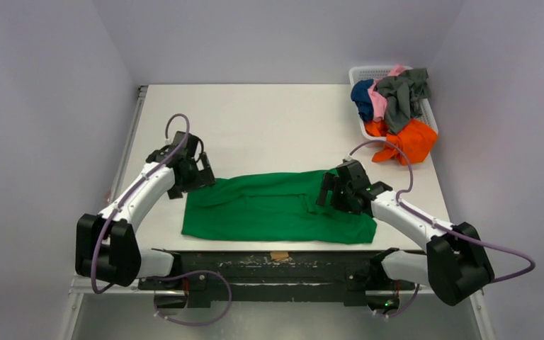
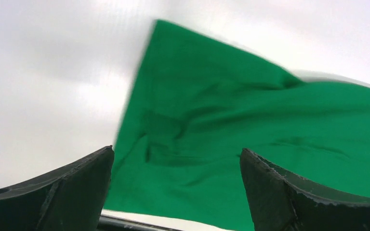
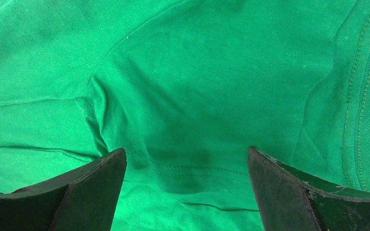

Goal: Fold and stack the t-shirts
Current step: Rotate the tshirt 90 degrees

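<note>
A bright green t-shirt (image 1: 276,209) lies folded into a long band across the near part of the table. My left gripper (image 1: 204,172) hovers open over its far left corner; in the left wrist view the green t-shirt (image 2: 231,134) lies below the spread fingers (image 2: 77,187), nothing between them. My right gripper (image 1: 326,190) stands open over the shirt's right half; in the right wrist view a stitched hem of the green t-shirt (image 3: 197,96) shows between the parted fingers (image 3: 289,192). Orange (image 1: 411,140), grey (image 1: 402,95), pink (image 1: 379,103) and navy (image 1: 362,95) t-shirts are heaped at the back right.
A white lattice basket (image 1: 368,73) at the table's far right corner holds the heap, with the orange shirt spilling over its near side. The table's (image 1: 269,120) front edge runs just below the green shirt. Purple cables loop from both arms.
</note>
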Available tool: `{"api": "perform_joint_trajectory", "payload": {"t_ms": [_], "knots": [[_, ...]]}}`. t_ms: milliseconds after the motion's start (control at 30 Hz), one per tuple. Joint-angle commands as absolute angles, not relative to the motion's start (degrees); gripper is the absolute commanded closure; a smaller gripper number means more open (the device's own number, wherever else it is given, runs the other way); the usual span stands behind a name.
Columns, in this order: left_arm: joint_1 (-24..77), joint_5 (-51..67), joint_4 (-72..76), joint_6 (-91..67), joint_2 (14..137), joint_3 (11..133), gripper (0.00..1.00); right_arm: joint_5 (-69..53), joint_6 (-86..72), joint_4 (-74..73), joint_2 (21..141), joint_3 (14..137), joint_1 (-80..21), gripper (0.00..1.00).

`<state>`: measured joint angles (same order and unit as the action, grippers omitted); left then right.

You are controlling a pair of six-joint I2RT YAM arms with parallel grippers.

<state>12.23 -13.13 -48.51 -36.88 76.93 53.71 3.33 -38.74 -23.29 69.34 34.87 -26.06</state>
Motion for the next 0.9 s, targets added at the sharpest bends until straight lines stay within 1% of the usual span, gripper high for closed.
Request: {"api": "perform_joint_trajectory", "payload": {"t_ms": [0,33,67,233,367,433,500,667,767,867], "knots": [[14.9,11.0,-33.3,-33.4,73.9,51.6,0.0,3.8,-42.3,-19.8,68.6,33.0,-25.5,0.04],[16.3,15.5,-30.4,-33.4,74.9,51.1,0.0,3.6,-43.0,-18.9,69.5,32.8,-25.1,0.03],[17.4,17.6,-28.7,-34.0,77.5,51.0,0.0,3.2,-43.4,-17.9,70.9,32.8,-24.5,0.03],[21.3,16.8,-28.1,-35.8,89.7,52.4,0.0,-1.3,-43.1,-11.7,81.1,36.0,-19.3,0.03],[22.1,16.3,-26.0,-37.6,94.0,50.6,0.0,-2.9,-43.4,-9.3,93.5,43.3,-17.4,0.04],[22.8,14.4,-27.0,-38.6,94.1,50.1,0.0,-2.4,-42.0,-10.6,99.8,50.1,-17.2,0.05],[24.0,11.9,-28.3,-40.4,93.0,49.3,0.0,-1.1,-41.0,-12.9,105.6,59.6,-17.1,0.05],[30.8,9.9,-27.4,-48.5,89.5,48.2,0.0,-2.5,-38.5,-18.6,119.6,80.9,-16.9,0.05],[35.8,11.7,-22.8,-54.7,89.0,47.9,0.0,-5.1,-37.0,-22.9,130.0,93.9,-16.9,0.07],[41.3,11.6,-16.4,-59.0,90.8,48.6,0.0,-8.1,-36.7,-23.9,137.6,104.4,-16.9,0.09]]}}
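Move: The green t-shirt lies folded in a wide flat strip. Its middle is about 27 cm right of the left hand, 7 cm back and 5 cm below; from the right hand it is roughly 18 cm left, 1 cm back and just 2 cm below. The orange shirt spilling from the basket lies some 22 cm ahead and 23 cm right of the right hand; the basket's middle is 36 cm ahead, 18 cm right. The t-shirt's right part is dragged forward under the right hand's open fingers, which sink about a centimetre onto it, then sweep some 28 cm forward, drifting left. The left hand, also open, crosses right and comes down on the left part, rolling about 25 degrees and turning clockwise, pauses, then slides farther right and slightly back. ##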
